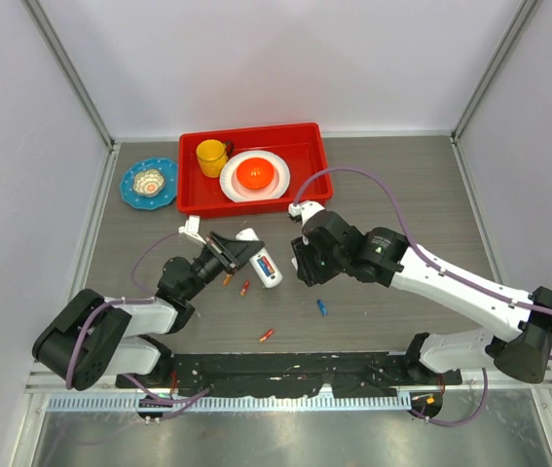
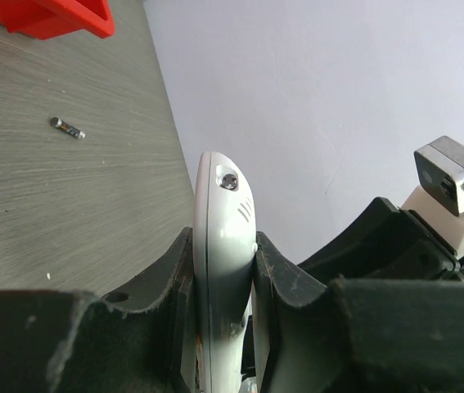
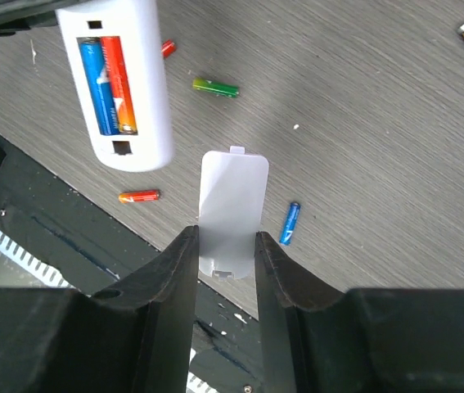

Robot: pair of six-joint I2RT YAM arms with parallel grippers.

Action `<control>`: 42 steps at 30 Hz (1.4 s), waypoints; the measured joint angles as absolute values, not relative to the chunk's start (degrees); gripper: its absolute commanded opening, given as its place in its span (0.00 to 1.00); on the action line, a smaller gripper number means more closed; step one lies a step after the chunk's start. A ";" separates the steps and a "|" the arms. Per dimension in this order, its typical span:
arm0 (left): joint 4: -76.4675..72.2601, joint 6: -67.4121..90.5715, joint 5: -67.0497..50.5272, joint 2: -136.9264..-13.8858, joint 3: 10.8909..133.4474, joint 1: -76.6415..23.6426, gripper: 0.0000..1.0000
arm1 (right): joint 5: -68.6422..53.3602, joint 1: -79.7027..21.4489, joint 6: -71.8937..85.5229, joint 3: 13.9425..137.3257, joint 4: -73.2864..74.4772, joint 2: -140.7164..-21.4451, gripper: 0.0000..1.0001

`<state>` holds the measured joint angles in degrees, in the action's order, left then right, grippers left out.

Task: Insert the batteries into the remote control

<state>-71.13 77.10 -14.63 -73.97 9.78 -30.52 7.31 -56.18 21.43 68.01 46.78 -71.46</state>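
Observation:
My left gripper [image 1: 239, 249] is shut on the white remote control [image 1: 261, 261], which it holds above the table with the open back up. In the left wrist view the remote [image 2: 222, 237] stands edge-on between the pads. The right wrist view shows its open compartment [image 3: 110, 82] holding a blue and an orange battery. My right gripper [image 3: 226, 237] is shut on the white back cover [image 3: 232, 205], just right of the remote. Loose batteries lie on the table: green [image 3: 215, 87], orange [image 3: 139, 196], blue [image 3: 289, 223], and a red one [image 3: 168, 47] partly hidden.
A red tray [image 1: 198, 195] at the back holds a yellow cup [image 1: 211, 156] and a white plate [image 1: 254, 175] with an orange bowl. A blue plate [image 1: 149, 182] sits left of it. A small black battery also lies on the table.

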 measured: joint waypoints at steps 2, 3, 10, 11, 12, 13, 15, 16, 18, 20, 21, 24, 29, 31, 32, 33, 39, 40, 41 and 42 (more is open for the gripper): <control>-71.48 77.36 -13.89 -74.65 9.89 -30.87 0.00 | 6.39 -56.42 21.52 68.86 46.87 -72.73 0.18; -71.64 77.52 -13.52 -74.94 9.89 -31.03 0.01 | 6.00 -56.55 21.56 69.34 46.85 -73.45 0.18; -72.93 77.82 -12.80 -78.08 10.07 -31.81 0.00 | 3.25 -56.88 22.26 72.44 45.89 -78.19 0.18; -73.14 78.02 -12.80 -78.89 10.11 -31.88 0.00 | 2.90 -56.90 22.44 72.75 45.69 -78.85 0.18; -73.19 78.17 -12.82 -79.72 10.13 -31.88 0.00 | 2.57 -56.95 22.50 72.95 45.41 -79.37 0.18; -73.25 78.50 -12.82 -80.62 10.15 -31.88 0.01 | 2.28 -56.95 22.61 73.17 45.30 -79.90 0.18; -73.41 79.11 -12.84 -82.26 10.20 -31.88 0.00 | 1.91 -56.95 22.65 73.73 45.32 -80.79 0.18; -73.38 79.35 -12.84 -83.20 10.22 -31.92 0.00 | 1.72 -56.95 22.65 74.24 45.36 -81.43 0.18; -73.34 79.55 -12.84 -84.16 10.28 -32.18 0.00 | 0.95 -56.95 22.63 75.20 45.52 -82.43 0.18; -73.36 79.55 -12.86 -84.27 10.31 -32.58 0.00 | 0.03 -56.95 22.59 76.36 45.56 -83.57 0.17; -73.47 79.55 -12.93 -84.27 10.39 -32.80 0.00 | -0.43 -56.95 22.59 76.82 45.54 -84.12 0.17; -73.47 79.53 -13.06 -84.27 10.72 -33.12 0.00 | -1.54 -56.95 22.41 77.58 45.56 -85.34 0.18; -73.49 79.50 -13.06 -84.27 11.03 -33.56 0.00 | -2.70 -56.95 22.24 77.60 46.11 -86.59 0.17; -73.49 79.48 -13.06 -84.25 11.03 -33.80 0.01 | -2.94 -56.95 22.22 77.60 46.41 -86.91 0.17; -73.49 79.48 -13.06 -84.25 11.03 -33.82 0.00 | -3.03 -56.95 22.22 77.60 46.54 -87.05 0.17; -73.49 79.46 -13.06 -84.25 11.03 -33.91 0.00 | -3.16 -56.95 22.22 77.60 46.63 -87.11 0.17; -73.49 79.02 -13.06 -84.25 11.03 -34.37 0.00 | -3.29 -56.95 22.20 77.71 47.27 -87.24 0.17; -73.49 78.98 -13.06 -84.25 11.03 -34.50 0.00 | -3.31 -56.95 22.17 77.89 47.44 -87.39 0.18; -73.49 78.94 -13.08 -84.25 11.03 -34.61 0.00 | -3.33 -56.95 22.17 78.04 47.53 -87.55 0.17; -73.49 78.83 -13.06 -84.25 11.03 -34.74 0.00 | -3.33 -56.95 22.17 78.26 47.68 -87.79 0.18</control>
<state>-73.49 78.83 -13.06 -84.25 11.03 -34.74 -3.33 -56.95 22.17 78.26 47.68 -87.79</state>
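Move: The remote's open bay, already loaded with two batteries, lies about 9 cm left of the right hand, 1 cm ahead and 2 cm lower; that hand already holds the cover. From the left hand, gripping the remote, the cover is about 9 cm right, 3 cm back and roughly level. On the table some 18 cm below the right hand, a blue battery lies 4 cm right and 1 cm back, a green one 9 cm left and 5 cm ahead. Keeping its pinch on the battery cover, the right hand carries it left about 6 cm to bring it over the remote's open bay, then eases down some 2.5 cm while its fingers tip roughly ten degrees more steeply downward. The left hand keeps hold of the remote and lowers it about 4 cm early on, tipping its fingers slightly down, then drifts a couple of centimetres right towards the cover. ##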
